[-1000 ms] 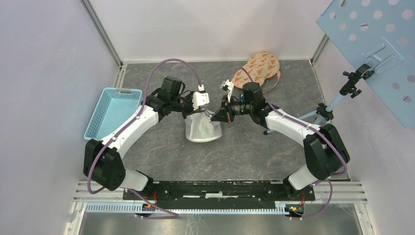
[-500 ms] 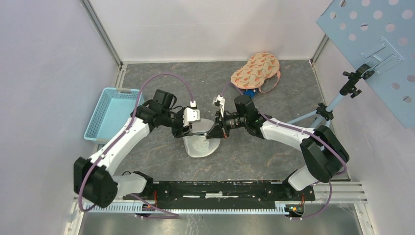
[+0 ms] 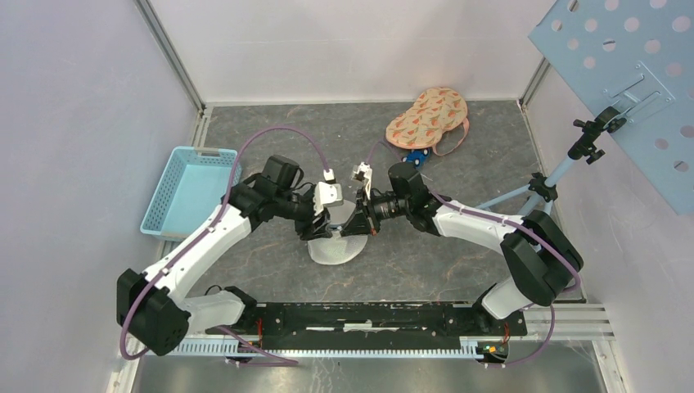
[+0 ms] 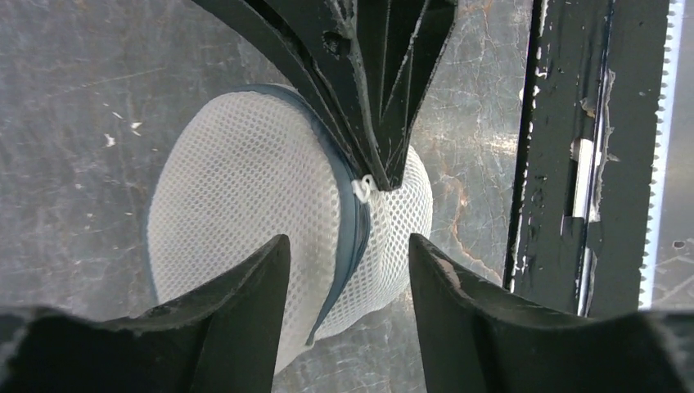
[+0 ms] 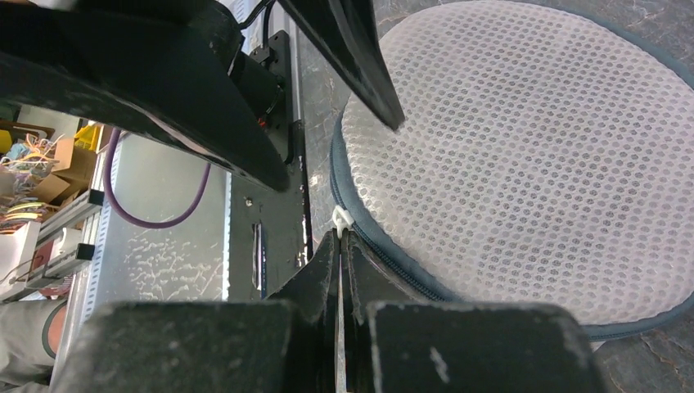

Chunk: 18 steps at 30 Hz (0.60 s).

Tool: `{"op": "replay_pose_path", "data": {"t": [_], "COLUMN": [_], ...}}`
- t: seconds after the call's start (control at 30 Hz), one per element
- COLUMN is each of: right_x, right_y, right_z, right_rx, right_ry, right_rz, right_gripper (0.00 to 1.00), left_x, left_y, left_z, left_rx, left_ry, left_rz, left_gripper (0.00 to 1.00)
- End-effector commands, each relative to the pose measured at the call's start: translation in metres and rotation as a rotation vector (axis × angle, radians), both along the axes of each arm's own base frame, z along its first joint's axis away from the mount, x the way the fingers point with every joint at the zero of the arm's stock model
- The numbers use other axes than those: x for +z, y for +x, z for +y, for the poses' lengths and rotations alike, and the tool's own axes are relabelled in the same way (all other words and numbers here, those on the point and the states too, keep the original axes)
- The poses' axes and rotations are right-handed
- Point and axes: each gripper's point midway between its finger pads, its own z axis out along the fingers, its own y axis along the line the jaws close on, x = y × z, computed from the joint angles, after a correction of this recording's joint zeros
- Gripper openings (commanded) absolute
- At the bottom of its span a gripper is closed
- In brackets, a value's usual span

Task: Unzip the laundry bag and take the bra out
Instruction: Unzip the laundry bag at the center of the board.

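Observation:
The laundry bag (image 3: 331,250) is a round white mesh pouch with a grey-blue zipper band, held up by its zipper pull between both arms. My right gripper (image 5: 340,237) is shut on the bag's small white zipper pull (image 5: 340,218) at its near rim. My left gripper (image 4: 348,246) hovers open just above the bag (image 4: 245,196), with nothing between its fingers. The pull (image 4: 361,188) shows at the tips of the right gripper's fingers (image 4: 380,98). A peach patterned bra (image 3: 427,117) lies at the back of the table, outside the bag.
A light blue basket (image 3: 182,190) stands at the left. At the right, a tripod stand (image 3: 540,188) carries a blue perforated board (image 3: 622,65). A small blue object (image 3: 417,155) lies near the bra. The black base rail (image 3: 368,315) runs along the near edge.
My left gripper has opened and let go of the bag. Both grippers came down and nearer, and the bag went from hanging between them to hanging from the right one only.

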Motion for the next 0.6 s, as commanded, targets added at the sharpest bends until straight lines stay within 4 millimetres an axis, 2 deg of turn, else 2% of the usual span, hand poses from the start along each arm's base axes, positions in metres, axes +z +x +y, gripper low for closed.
{"op": "replay_pose_path", "data": {"t": [0.0,0.1,0.2,0.27,0.47,0.57], "right_x": [0.015,0.016,0.016,0.015,0.012,0.015], "right_y": [0.003,0.003,0.006,0.011,0.034,0.035], "right_z": [0.006,0.003,-0.003,-0.009,-0.039,-0.044], "right_rx": [0.013,0.013,0.001,-0.018,-0.111,-0.119], "right_ry": [0.045,0.037,0.029,0.028,0.017,0.021], "right_rz": [-0.047,-0.066,-0.084,-0.073,-0.057,-0.061], "right_gripper": [0.00,0.00,0.00,0.00,0.00,0.00], "left_x": [-0.009,-0.015,-0.017,-0.019,-0.024,-0.019], "left_y": [0.005,0.011,0.018,0.024,0.035,0.043], "left_z": [-0.009,-0.007,-0.002,0.003,0.016,0.015], "left_rx": [0.034,0.063,0.090,0.107,0.120,0.137], "left_ry": [0.014,0.042,0.058,0.075,0.119,0.099], "left_rz": [0.059,0.058,0.017,-0.027,-0.098,-0.127], "left_gripper": [0.56,0.30,0.12,0.04,0.02,0.02]}}
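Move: The grey zip edge of the laundry bag that the left hand will pinch lies about 2 cm below its open fingers, and the zip pull about 3 cm to its right and 2 cm lower. The right hand already holds that pull; the next stretch of zip runs some 4 cm ahead and 3 cm to the right of it. The bag's white body hangs below both, its middle roughly 6 cm under the right hand and 1 cm to its left. Downward first goes the left hand, about 2 cm, closing its fingers on the zip edge beside the pull while the right waits. Then the right hand, keeping its pinch on the pull, draws it forward and to the right about 5 cm, level and away from the left fingers; the left keeps its grip and follows forward some 3 cm. ##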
